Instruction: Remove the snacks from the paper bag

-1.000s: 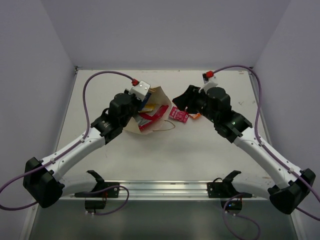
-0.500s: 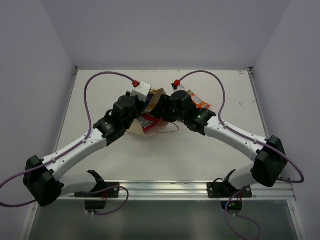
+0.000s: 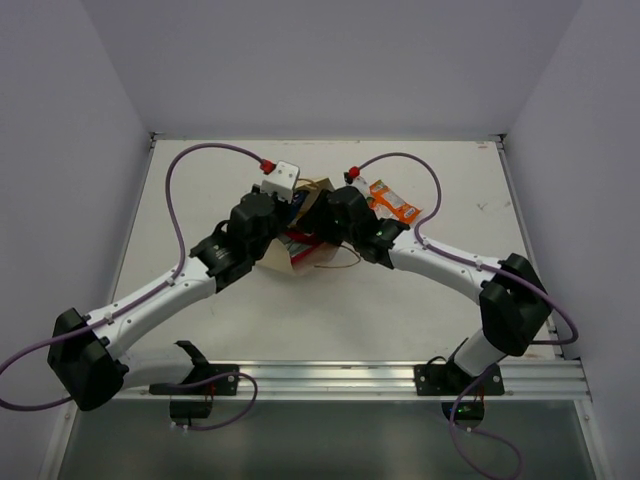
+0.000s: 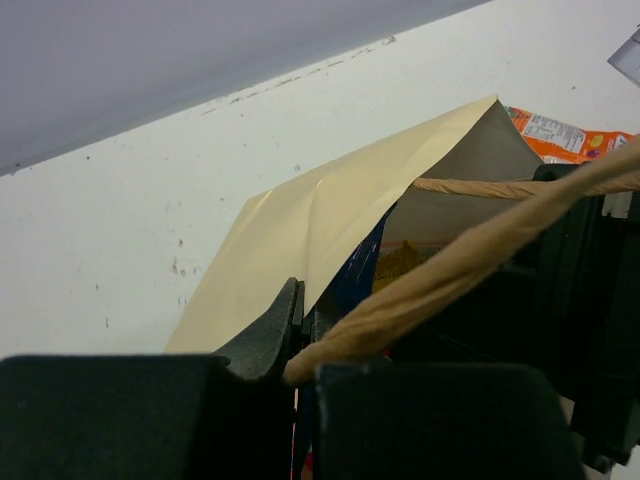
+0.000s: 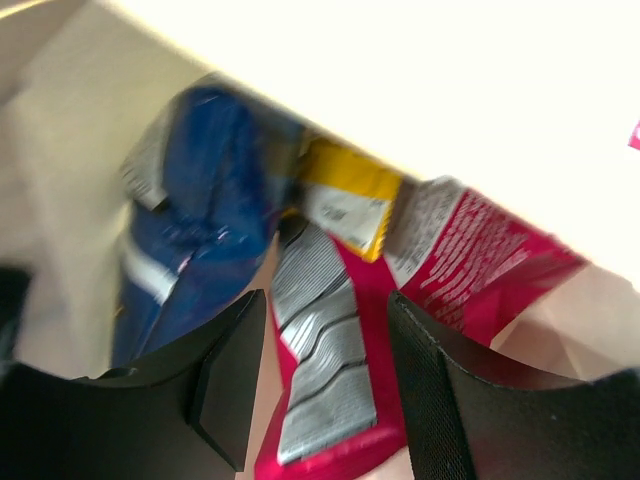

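Note:
The paper bag [image 3: 283,262] lies on its side mid-table with its mouth facing right. My left gripper [image 3: 290,205] is shut on the bag's upper rim and twisted handle [image 4: 450,270], holding the tan flap [image 4: 300,230] up. My right gripper [image 3: 320,226] reaches into the mouth, open. Its fingers [image 5: 225,390] straddle the silver sealed end of the red-pink-and-white bag [image 5: 325,340] without closing on it. Deeper inside lie the blue-and-white bag [image 5: 190,250] and the yellow bar wrapper [image 5: 345,195]. The orange packet [image 3: 393,201] lies on the table behind my right wrist.
A loose handle loop [image 3: 340,262] trails on the table in front of the bag's mouth. Purple cables arc over both arms. The table ends at walls on the left, back and right.
My right arm swung left from beside the small magenta packet and pushed its gripper into the bag's mouth. The orange packet is now uncovered. The left gripper kept its hold.

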`<state>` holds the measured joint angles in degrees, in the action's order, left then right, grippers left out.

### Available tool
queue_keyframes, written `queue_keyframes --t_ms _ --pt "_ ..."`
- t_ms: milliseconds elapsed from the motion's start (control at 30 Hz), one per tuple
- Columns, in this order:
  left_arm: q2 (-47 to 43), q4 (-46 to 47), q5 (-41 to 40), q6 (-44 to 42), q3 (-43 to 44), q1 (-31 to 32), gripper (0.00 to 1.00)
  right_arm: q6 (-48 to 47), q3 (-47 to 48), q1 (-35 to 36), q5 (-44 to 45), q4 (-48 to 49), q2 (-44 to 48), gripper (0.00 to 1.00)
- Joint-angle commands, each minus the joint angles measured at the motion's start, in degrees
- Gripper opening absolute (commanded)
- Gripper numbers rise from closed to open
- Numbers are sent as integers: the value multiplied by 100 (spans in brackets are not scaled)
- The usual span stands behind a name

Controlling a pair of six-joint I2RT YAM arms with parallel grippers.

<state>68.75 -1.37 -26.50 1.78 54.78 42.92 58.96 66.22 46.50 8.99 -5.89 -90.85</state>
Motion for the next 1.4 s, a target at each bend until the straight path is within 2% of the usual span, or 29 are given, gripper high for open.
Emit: queue_keyframes --t_ms 0,133,533,833,933,1000,1033,1067,1267,1367 --pt "95 -127 -232 446 182 94 0 485 -100 17 647 308 -73 55" --pt "156 -215 -303 726 243 112 0 809 -223 26 955 351 -100 55" --pt "367 -452 -329 1035 437 287 0 915 49 -9 1263 545 -609 53" --pt "367 -522 -285 1096 472 296 0 1030 -39 -106 1456 870 -803 36" --pt "358 -558 -294 1105 463 296 0 916 -47 -141 1509 1028 -785 26" --pt "350 -575 -338 1105 463 296 0 776 -74 -150 1526 1159 -724 13" --pt "341 -575 -364 1096 454 296 0 723 -82 -159 1518 1195 -698 4" --pt "358 -575 -399 1088 454 296 0 670 -109 -150 1500 1239 -671 0" --pt "543 -628 -733 1000 595 296 0 -199 -442 -159 720 1653 -110 0" --pt "666 -663 -961 877 691 287 0 -744 -680 -150 412 1513 628 0"
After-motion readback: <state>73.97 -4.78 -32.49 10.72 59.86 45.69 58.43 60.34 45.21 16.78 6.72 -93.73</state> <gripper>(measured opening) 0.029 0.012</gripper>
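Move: Down inside the bag, the yellow snack lies about 5 cm ahead of the right hand and 6 cm below it, neither left nor right. The blue snack is some 5 cm left of the yellow one, about 1 cm farther out and 2 cm higher; the red snack lies roughly 6 cm nearer the robot than the yellow one, 1 cm left and 2 cm deeper. From the left hand, the yellow snack is about 3 cm ahead, 6 cm right and 12 cm below. Reaching forward and down some 5 cm each way into the bag, the open right fingers swing about 15 degrees clockwise, close fully on the upper edge of the yellow snack, then start drawing up and back. The left hand keeps its pinch on the bag's rim and handle and shifts about 2 cm right. ##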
